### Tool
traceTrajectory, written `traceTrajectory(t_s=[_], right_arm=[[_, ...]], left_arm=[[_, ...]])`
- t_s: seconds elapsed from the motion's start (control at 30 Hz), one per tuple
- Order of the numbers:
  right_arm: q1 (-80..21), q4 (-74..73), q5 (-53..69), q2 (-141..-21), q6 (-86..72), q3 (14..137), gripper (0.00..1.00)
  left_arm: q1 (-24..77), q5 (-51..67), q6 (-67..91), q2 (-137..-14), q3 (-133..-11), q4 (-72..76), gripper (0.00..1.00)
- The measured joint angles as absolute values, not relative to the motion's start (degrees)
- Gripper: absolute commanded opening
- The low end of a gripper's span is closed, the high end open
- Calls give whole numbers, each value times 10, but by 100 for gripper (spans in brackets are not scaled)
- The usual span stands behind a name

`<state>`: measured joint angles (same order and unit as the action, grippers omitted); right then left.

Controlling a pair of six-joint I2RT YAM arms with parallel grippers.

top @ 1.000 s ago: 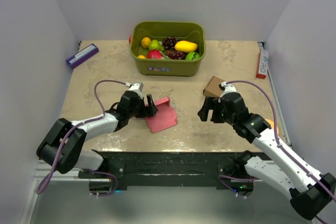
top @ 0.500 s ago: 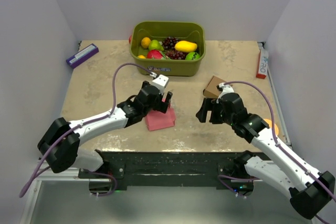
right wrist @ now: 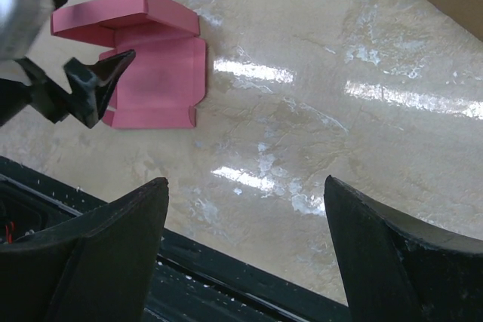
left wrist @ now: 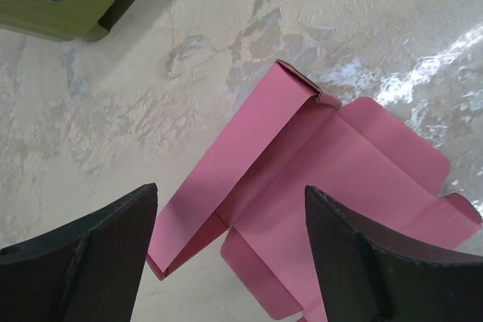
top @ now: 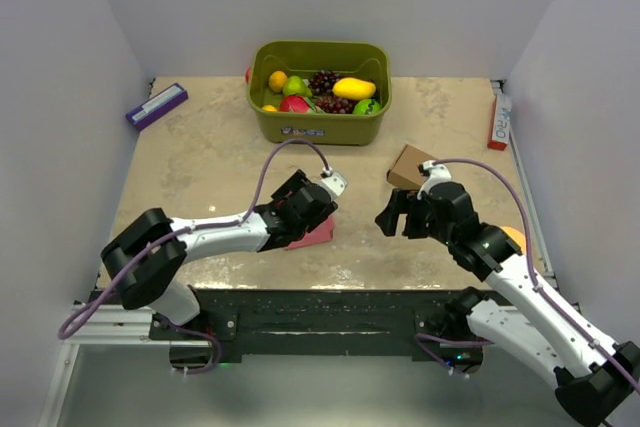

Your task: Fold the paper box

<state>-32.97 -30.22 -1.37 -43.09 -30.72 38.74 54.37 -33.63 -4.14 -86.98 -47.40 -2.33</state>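
Note:
The paper box (left wrist: pixel 324 179) is a pink card cutout lying on the table, with one long side panel folded up and its rounded flaps lying flat. My left gripper (left wrist: pixel 231 188) hovers open just above it, one finger on each side of the folded panel, touching nothing that I can see. From above, the left gripper (top: pixel 312 215) covers most of the paper box (top: pixel 320 235). My right gripper (top: pixel 395 215) stands open and empty to the right, well apart from the paper box (right wrist: pixel 155 73). Bare table lies between its fingertips in the right gripper (right wrist: pixel 247 181) view.
A green bin (top: pixel 318 125) of fruit stands at the back centre. A small brown cardboard box (top: pixel 408 165) lies just behind the right gripper. A purple box (top: pixel 157 105) sits at the back left, a red-white box (top: pixel 499 119) at the right edge.
My left gripper has risen a little and turned above the paper box. The right arm has barely moved.

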Motion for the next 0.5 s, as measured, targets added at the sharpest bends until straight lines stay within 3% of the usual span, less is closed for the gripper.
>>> traceTrajectory(t_s=[0.17, 0.2, 0.4, 0.5], right_arm=[[-330, -302, -13, -422, -306, 386, 87], [-330, -302, -13, -421, -306, 386, 87], [-330, -303, -13, -420, -305, 385, 87], [-330, -303, -13, -420, -306, 385, 87]], left_arm=[[552, -385, -70, -909, -480, -23, 53], [553, -392, -71, -910, -482, -23, 44], [552, -420, -68, -920, -498, -23, 25], [545, -419, -57, -928, -508, -29, 23]])
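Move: The paper box's raised far wall is almost at the left hand, about 2 cm ahead of the hand point, 2 cm right and 2 cm below, running left to right between the open fingers. The box's open floor lies some 5 cm back, 3 cm right and 5 cm below. The brown box is about 8 cm ahead and 20 cm right. From the idle right hand, the raised wall is roughly 8 cm ahead, 15 cm left and 9 cm below. The left fingers close from wide open to about a quarter, one on each side of the paper box's raised far wall, and pinch it near its left end. As they shut, the hand dips about 1 cm, then eases forward some 1.5 cm and 1 cm left, recovering part of the dip, with only a slight roll that raises its left side. ##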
